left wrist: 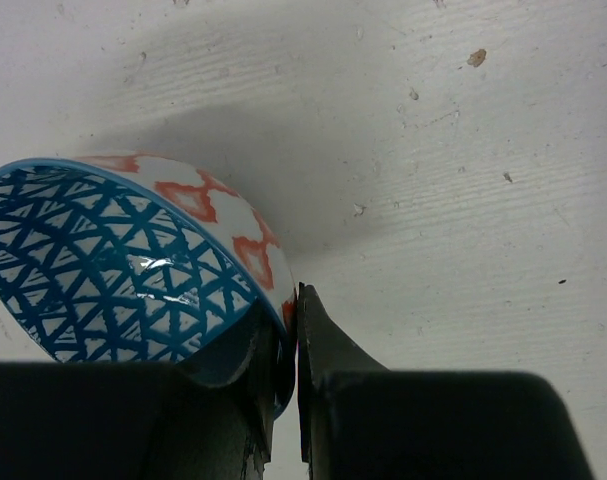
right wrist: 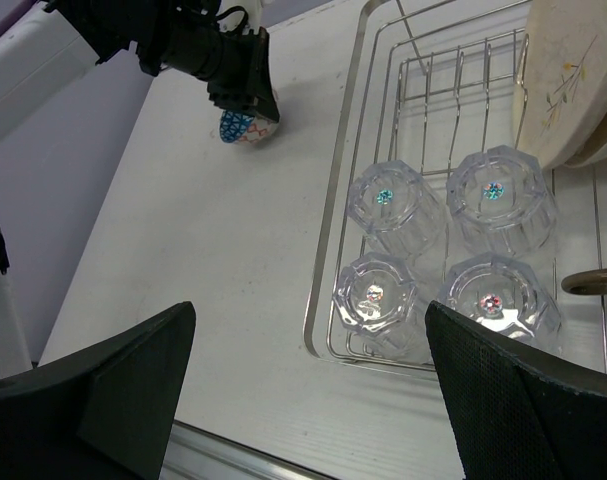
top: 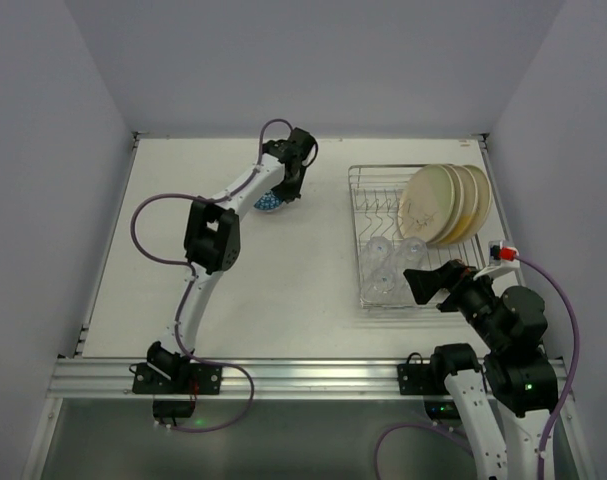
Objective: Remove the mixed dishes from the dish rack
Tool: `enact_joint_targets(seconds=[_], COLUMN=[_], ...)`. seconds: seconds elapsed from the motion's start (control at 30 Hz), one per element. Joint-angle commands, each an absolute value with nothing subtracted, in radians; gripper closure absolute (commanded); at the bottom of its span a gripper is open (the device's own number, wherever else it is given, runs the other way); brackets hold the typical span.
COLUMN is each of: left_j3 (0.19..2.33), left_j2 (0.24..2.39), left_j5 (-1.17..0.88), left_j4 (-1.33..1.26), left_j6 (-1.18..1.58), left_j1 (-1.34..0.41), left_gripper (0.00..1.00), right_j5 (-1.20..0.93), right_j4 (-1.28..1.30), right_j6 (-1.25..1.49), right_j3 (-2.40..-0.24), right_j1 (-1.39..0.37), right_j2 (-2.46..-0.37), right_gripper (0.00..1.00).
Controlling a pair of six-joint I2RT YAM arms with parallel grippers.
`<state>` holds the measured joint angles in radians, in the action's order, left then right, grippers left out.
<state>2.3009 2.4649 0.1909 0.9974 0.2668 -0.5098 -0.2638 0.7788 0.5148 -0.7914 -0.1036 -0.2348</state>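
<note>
My left gripper (top: 286, 190) is shut on the rim of the small blue-patterned bowl (top: 269, 204), holding it tilted low over the table left of the dish rack (top: 359, 232). In the left wrist view the bowl (left wrist: 123, 270) has its rim pinched between the fingers of the gripper (left wrist: 295, 305). The rack holds cream plates (top: 445, 205) upright at its back right and several clear glasses (top: 388, 266) upside down in front. My right gripper (top: 430, 284) hovers open over the rack's near edge. In its view the gripper (right wrist: 309, 320) is empty above the glasses (right wrist: 383, 200), rack (right wrist: 335, 200), plates (right wrist: 568, 80) and bowl (right wrist: 245, 128).
A brown cup handle (right wrist: 591, 283) shows at the right edge of the rack. White walls stand close on the left, back and right of the table (top: 183, 250). A metal rail (top: 283, 378) runs along the near edge by the arm bases.
</note>
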Motion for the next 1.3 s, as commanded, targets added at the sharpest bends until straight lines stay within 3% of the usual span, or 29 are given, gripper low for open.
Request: enact_joint_targets(seconds=[0.0, 0.1, 0.2, 0.27, 0.3, 0.57, 0.67, 0.7, 1.1, 1.27], left_j3=[2.358, 2.352, 2.353, 2.353, 2.352, 2.275, 2.228, 2.206, 1.424, 1.191], left_j2=[2.468, 2.474, 2.48, 2.477, 2.474, 2.3, 2.191, 2.157, 1.233, 1.026], left_j5=[0.23, 0.233, 0.222, 0.219, 0.218, 0.186, 0.196, 0.198, 0.451, 0.44], left_j4=[1.035, 1.032, 1.026, 1.025, 1.023, 0.931, 0.895, 0.881, 0.608, 0.67], left_j6=[0.215, 0.21, 0.207, 0.209, 0.21, 0.248, 0.268, 0.273, 0.497, 0.492], left_j1=[-0.502, -0.505, -0.509, -0.511, -0.511, -0.515, -0.526, -0.529, -0.54, -0.538], left_gripper=[1.0, 1.0, 0.88, 0.75, 0.6, 0.34, 0.15, 0.0, 0.0, 0.0], right_j5=[-0.276, -0.278, -0.279, -0.279, -0.279, -0.27, -0.258, -0.253, 0.056, 0.259], right_j4=[0.775, 0.77, 0.764, 0.759, 0.758, 0.756, 0.753, 0.752, 0.778, 0.71], right_j6=[0.503, 0.505, 0.508, 0.508, 0.509, 0.511, 0.512, 0.512, 0.479, 0.382], right_j3=[-0.798, -0.793, -0.79, -0.788, -0.787, -0.787, -0.79, -0.793, -0.959, -0.994], right_j1=[-0.1, -0.1, -0.1, -0.1, -0.1, -0.098, -0.1, -0.1, -0.098, -0.1], right_j2=[-0.227, -0.23, -0.238, -0.242, -0.242, -0.252, -0.259, -0.273, -0.469, -0.483], right_gripper=[0.01, 0.01, 0.01, 0.01, 0.01, 0.01, 0.01, 0.01, 0.01, 0.01])
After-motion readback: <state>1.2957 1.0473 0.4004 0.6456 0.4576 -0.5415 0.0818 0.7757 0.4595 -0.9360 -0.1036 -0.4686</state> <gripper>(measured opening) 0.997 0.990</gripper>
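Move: Just left of the left hand, pinched by its right rim, the bowl has its middle about 5 cm to the left, 1 cm ahead and 3 cm below; the dish rack's middle lies some 32 cm right and 12 cm back. From the right hand the brown mug is roughly 9 cm ahead, 13 cm right and 20 cm down, with the four glasses about 10 cm ahead and 3 cm right, similarly low. Opening wide, the left fingers let go of the bowl's rim, then the hand rises about 28 cm while swinging back and left, its fingertips tipping up some 40 degrees, away from the bowl. Late on, the open right hand sets off, drifting about 5 cm right and nearly as far forward, high above the rack towards the mug, turning clockwise. ##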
